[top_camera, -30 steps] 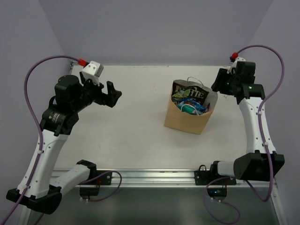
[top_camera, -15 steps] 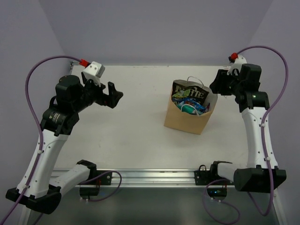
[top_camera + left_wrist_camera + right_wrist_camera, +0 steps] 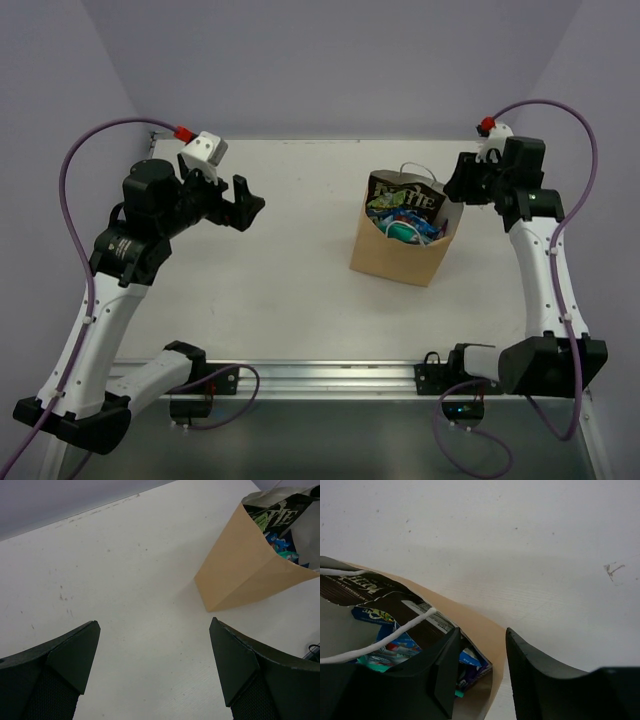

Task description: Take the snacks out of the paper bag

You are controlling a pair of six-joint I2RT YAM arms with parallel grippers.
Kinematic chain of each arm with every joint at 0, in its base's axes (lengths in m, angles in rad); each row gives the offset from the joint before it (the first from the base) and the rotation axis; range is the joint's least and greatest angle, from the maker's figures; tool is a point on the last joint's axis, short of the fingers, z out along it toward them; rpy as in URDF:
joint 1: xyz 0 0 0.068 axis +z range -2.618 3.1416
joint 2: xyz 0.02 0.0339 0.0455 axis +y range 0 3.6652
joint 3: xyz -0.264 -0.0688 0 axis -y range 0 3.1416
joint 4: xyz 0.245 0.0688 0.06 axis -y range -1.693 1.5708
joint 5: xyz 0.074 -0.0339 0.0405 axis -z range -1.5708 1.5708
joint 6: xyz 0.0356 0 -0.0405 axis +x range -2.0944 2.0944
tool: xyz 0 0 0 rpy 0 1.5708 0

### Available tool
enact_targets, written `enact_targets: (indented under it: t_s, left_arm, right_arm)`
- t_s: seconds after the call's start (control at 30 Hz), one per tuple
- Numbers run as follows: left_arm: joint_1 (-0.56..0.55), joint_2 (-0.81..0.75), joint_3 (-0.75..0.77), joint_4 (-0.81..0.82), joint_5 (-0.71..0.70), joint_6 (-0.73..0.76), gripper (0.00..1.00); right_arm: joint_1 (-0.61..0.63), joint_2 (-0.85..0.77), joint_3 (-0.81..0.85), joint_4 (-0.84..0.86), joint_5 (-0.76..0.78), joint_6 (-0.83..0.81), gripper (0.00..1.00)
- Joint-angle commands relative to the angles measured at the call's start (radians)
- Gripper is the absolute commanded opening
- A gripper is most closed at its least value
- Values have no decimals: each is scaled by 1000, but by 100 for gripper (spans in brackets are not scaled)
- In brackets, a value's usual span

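Observation:
The tan paper bag (image 3: 395, 255) stands upright right of the table's middle, its mouth open. Snacks fill it: a long dark brown packet (image 3: 405, 192) sticks out at the far side, with blue and teal packets (image 3: 408, 225) below. My right gripper (image 3: 462, 184) hovers at the bag's far right corner. In the right wrist view its jaws (image 3: 481, 652) are open and narrow, with the bag's tan rim (image 3: 482, 625) in the gap and the dark packet (image 3: 385, 597) to the left. My left gripper (image 3: 246, 204) hangs wide open and empty, far left of the bag (image 3: 245, 570).
White cord handles (image 3: 395, 632) arch over the bag's mouth. The white table (image 3: 270, 280) ends at the purple wall behind and a metal rail (image 3: 330, 378) in front. Purple cables loop off both arms.
My right gripper has shifted left to the bag's corner and its jaws have narrowed. The left arm has barely moved.

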Motion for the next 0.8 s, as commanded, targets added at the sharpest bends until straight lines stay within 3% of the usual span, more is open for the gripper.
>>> enact_targets:
  t_s: [0.0,0.33,0.77]
  left_arm:
    - [-6,-4,-2,16,17,-6,100]
    - [-8,0,-7,15,12,0,100]
    - [-8,8,1,5,10,5,100]
  right_arm:
    - [-3,20,8,51,-23,-25,43]
    - [34,95,58,13,-145,-128,45]
    - [117,174,143,2,-167,-186,44]
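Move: The black snack pack, leaning inside the paper bag's back wall, lies about 7 cm left of the right hand, 2 cm ahead and some 7 cm below. The bag's back-right corner is right under that hand, roughly 4 cm down; the far handle's loop is about 6 cm left, 2 cm ahead and 2 cm lower, the blue snacks 8 cm left, 3 cm back and 12 cm down. From the left hand, the pack is some 37 cm right, 9 cm ahead, 15 cm lower. Towards the black snack pack, the right hand first eases slightly forward and down beside the bag's back-right corner, then swings left about 5 cm over the right side of the opening, still creeping forward and sinking a couple of centimetres in all. The wrist turns counter-clockwise about 15 degrees; the fingers stay about half open, their tips around the back rim, and the gripper comes up against the far handle. ##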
